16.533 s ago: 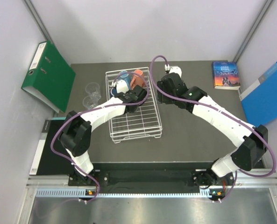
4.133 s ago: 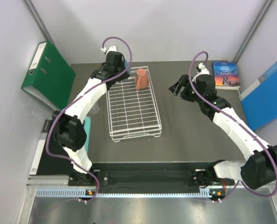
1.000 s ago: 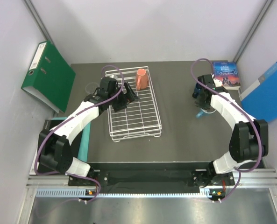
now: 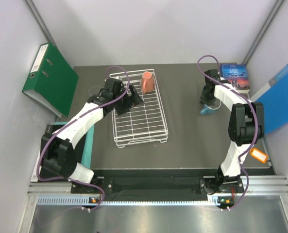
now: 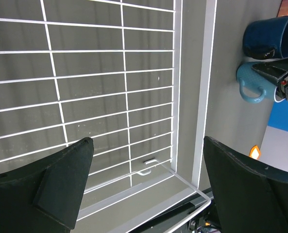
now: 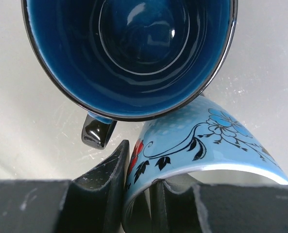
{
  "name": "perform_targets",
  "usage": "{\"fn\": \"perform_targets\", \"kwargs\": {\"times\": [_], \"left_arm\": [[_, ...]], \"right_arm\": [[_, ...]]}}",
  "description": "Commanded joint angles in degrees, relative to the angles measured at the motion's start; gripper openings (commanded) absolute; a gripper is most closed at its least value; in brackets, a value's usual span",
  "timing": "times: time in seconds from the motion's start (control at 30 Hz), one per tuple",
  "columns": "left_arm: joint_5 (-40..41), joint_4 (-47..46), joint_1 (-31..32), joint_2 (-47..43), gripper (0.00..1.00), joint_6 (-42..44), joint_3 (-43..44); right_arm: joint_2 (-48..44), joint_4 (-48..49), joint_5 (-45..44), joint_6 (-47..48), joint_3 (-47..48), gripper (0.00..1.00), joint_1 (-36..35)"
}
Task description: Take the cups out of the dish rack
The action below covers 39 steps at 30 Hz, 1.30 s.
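The white wire dish rack [image 4: 139, 127] holds only the orange mug [image 4: 146, 81], at its far end. My left gripper [image 4: 133, 99] hangs open and empty over the rack's grid [image 5: 110, 97]; its own view shows it [image 5: 148, 179] with jaws wide apart. My right gripper [image 4: 208, 104] is shut on the wall of the light-blue flowered mug [image 6: 207, 141], one finger inside and one outside. The dark-blue mug [image 6: 134, 48] stands upright right next to it on the table. Both mugs show in the left wrist view, dark-blue [image 5: 267, 36] and light-blue [image 5: 253, 85]. A clear glass [image 4: 93, 90] shows faintly left of the rack.
A green binder [image 4: 49, 77] leans at the far left. A book [image 4: 235, 77] and a blue folder [image 4: 279, 97] lie at the far right, close to the mugs. A teal object [image 4: 88, 145] lies at the table's left edge. An orange tag [image 4: 257, 154] lies by the right arm.
The two blue mugs have left the rack over the earlier frames. In the last second my right gripper moved a little back and left with the light-blue mug. The left gripper stayed over the rack.
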<state>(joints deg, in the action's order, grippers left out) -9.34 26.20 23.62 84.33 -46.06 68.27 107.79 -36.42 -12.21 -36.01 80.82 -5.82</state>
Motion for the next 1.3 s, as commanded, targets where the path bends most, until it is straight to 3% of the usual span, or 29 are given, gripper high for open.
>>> {"fn": "perform_targets", "kwargs": {"times": [0.0, 0.23, 0.37, 0.57, 0.87, 1.07, 1.27], "left_arm": [[0.12, 0.26, 0.03, 0.83, 0.99, 1.06, 3.01], [-0.59, 0.0, 0.03, 1.45, 0.99, 1.68, 3.36], [-1.03, -0.09, 0.03, 1.8, 0.99, 2.2, 3.98], [-1.2, -0.09, 0.03, 1.62, 0.99, 2.64, 4.33], [-0.68, -0.62, 0.03, 1.71, 0.99, 2.82, 4.85], [-0.15, -2.46, 0.03, 2.5, 0.99, 2.29, 5.64], [-1.9, -2.29, 0.03, 5.14, 0.99, 0.63, 7.32]], "right_arm": [[0.76, 0.39, 0.95, 0.59, 2.68, 0.16, 0.55], [-2.58, 1.01, 3.15, 0.41, 2.68, 0.31, 0.55], [-5.12, 0.3, 3.42, 0.24, 2.86, 0.47, -0.06], [-8.99, 0.13, 4.73, -0.55, 2.68, 0.56, -0.68], [-14.7, -0.93, 7.54, -1.35, 6.89, 0.62, -1.65], [-20.76, 3.63, 11.49, -1.7, 4.28, 0.62, -2.17], [-20.77, 1.18, 8.0, 2.34, 3.3, 0.63, -2.61]]}}
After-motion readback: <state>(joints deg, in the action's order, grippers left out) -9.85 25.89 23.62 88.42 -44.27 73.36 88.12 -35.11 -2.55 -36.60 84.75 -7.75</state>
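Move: The right fingers already hold the light-blue cup by its rim, its middle about 3 cm to their right, 1 cm ahead and 3 cm below. The dark-blue mug stands some 9 cm straight ahead, a few centimetres lower, and the book lies roughly 13 cm ahead and 14 cm right. From the left hand, the light-blue cup is about 36 cm right, 5 cm ahead and 12 cm below. The right hand opens off the light-blue cup, then climbs some 17 cm, fingers tilting up about 25 degrees. ##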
